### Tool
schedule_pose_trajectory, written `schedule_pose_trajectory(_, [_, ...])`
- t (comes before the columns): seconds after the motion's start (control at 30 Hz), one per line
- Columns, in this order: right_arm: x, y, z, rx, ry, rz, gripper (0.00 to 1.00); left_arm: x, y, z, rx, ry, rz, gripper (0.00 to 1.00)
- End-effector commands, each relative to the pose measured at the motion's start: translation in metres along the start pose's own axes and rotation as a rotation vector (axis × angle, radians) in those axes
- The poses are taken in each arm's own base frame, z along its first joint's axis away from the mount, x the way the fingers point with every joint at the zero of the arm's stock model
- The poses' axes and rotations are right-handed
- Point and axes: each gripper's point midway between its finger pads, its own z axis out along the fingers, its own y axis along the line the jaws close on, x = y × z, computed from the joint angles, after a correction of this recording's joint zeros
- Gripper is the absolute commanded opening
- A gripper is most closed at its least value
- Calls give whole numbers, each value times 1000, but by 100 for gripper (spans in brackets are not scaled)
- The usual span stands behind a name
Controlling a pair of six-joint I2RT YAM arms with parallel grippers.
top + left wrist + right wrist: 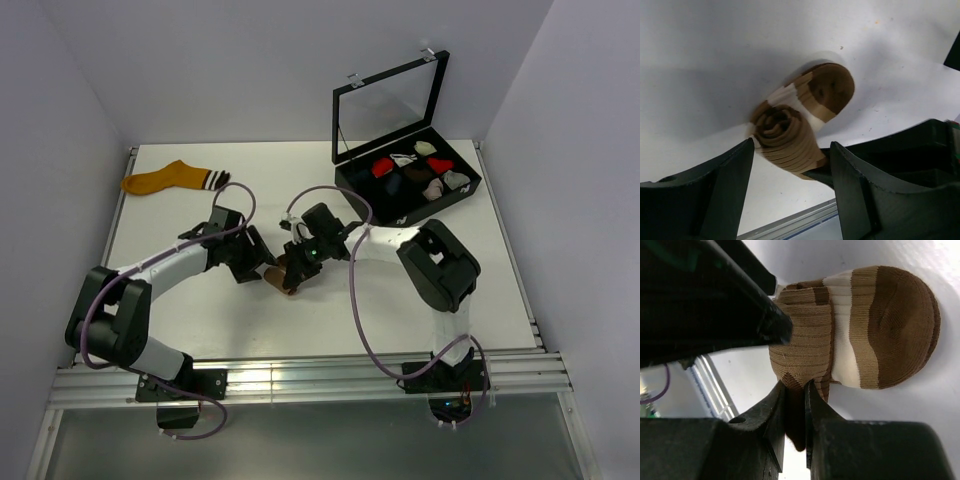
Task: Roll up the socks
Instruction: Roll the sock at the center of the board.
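Note:
The brown sock point(287, 280) with cream stripes lies mid-table, mostly rolled into a coil, its toe still flat. In the left wrist view the coil point(787, 135) sits just ahead of my open left gripper point(790, 170), whose fingers stand wide on either side. My right gripper point(795, 407) is shut on a fold of the brown sock point(875, 325) at the roll's edge. In the top view my left gripper point(258, 264) and my right gripper point(300, 262) meet over the sock. The mustard-orange sock point(170, 178) lies flat at the far left.
An open black case point(352, 178) with small sock bundles stands at the back right, lid raised. A metal rail point(300, 375) runs along the table's near edge. White walls close in the table on three sides.

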Motion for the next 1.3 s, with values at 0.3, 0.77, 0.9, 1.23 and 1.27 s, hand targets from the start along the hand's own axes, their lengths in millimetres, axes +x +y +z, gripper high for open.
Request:
schedule_pose_trajectory(0.3, [-3, 7, 5, -91, 53, 62, 2, 6, 12, 23, -53, 28, -17, 55])
schedule_pose_trajectory(0.77, [-50, 8, -35, 98, -202, -89, 42, 12, 46, 34, -187, 88, -24, 21])
schedule_pose_trajectory(0.9, [-59, 14, -50, 269, -303, -234, 51, 12, 50, 36, -199, 108, -27, 12])
schedule_pose_trajectory(1.23, [-49, 43, -37, 535, -386, -494, 56, 10, 57, 39, -223, 142, -51, 1])
schedule_pose_trajectory(1.27, [-46, 43, -37, 553, -389, -506, 56, 10, 57, 40, -222, 145, -55, 1])
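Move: The rolled part of the brown striped sock lies about 4 cm below the left hand, some 2 cm to its right and 1 cm back. From the right hand, which already pinches a fold of it, the roll's middle is about 2 cm left, 1 cm ahead and 1 cm lower. The sock's unrolled toe reaches out about 5 cm ahead of the roll and 2 cm to its right, flat on the board. Straight down by about 3 cm goes the open left hand onto the roll, closing its fingers to pinch the roll's near end, then holding while tilting slightly. The right hand keeps its pinch in place until then, opens to let go of the fold, and lifts some 7 cm, first veering forward, then back and left, as its wrist turns about 40 degrees. ##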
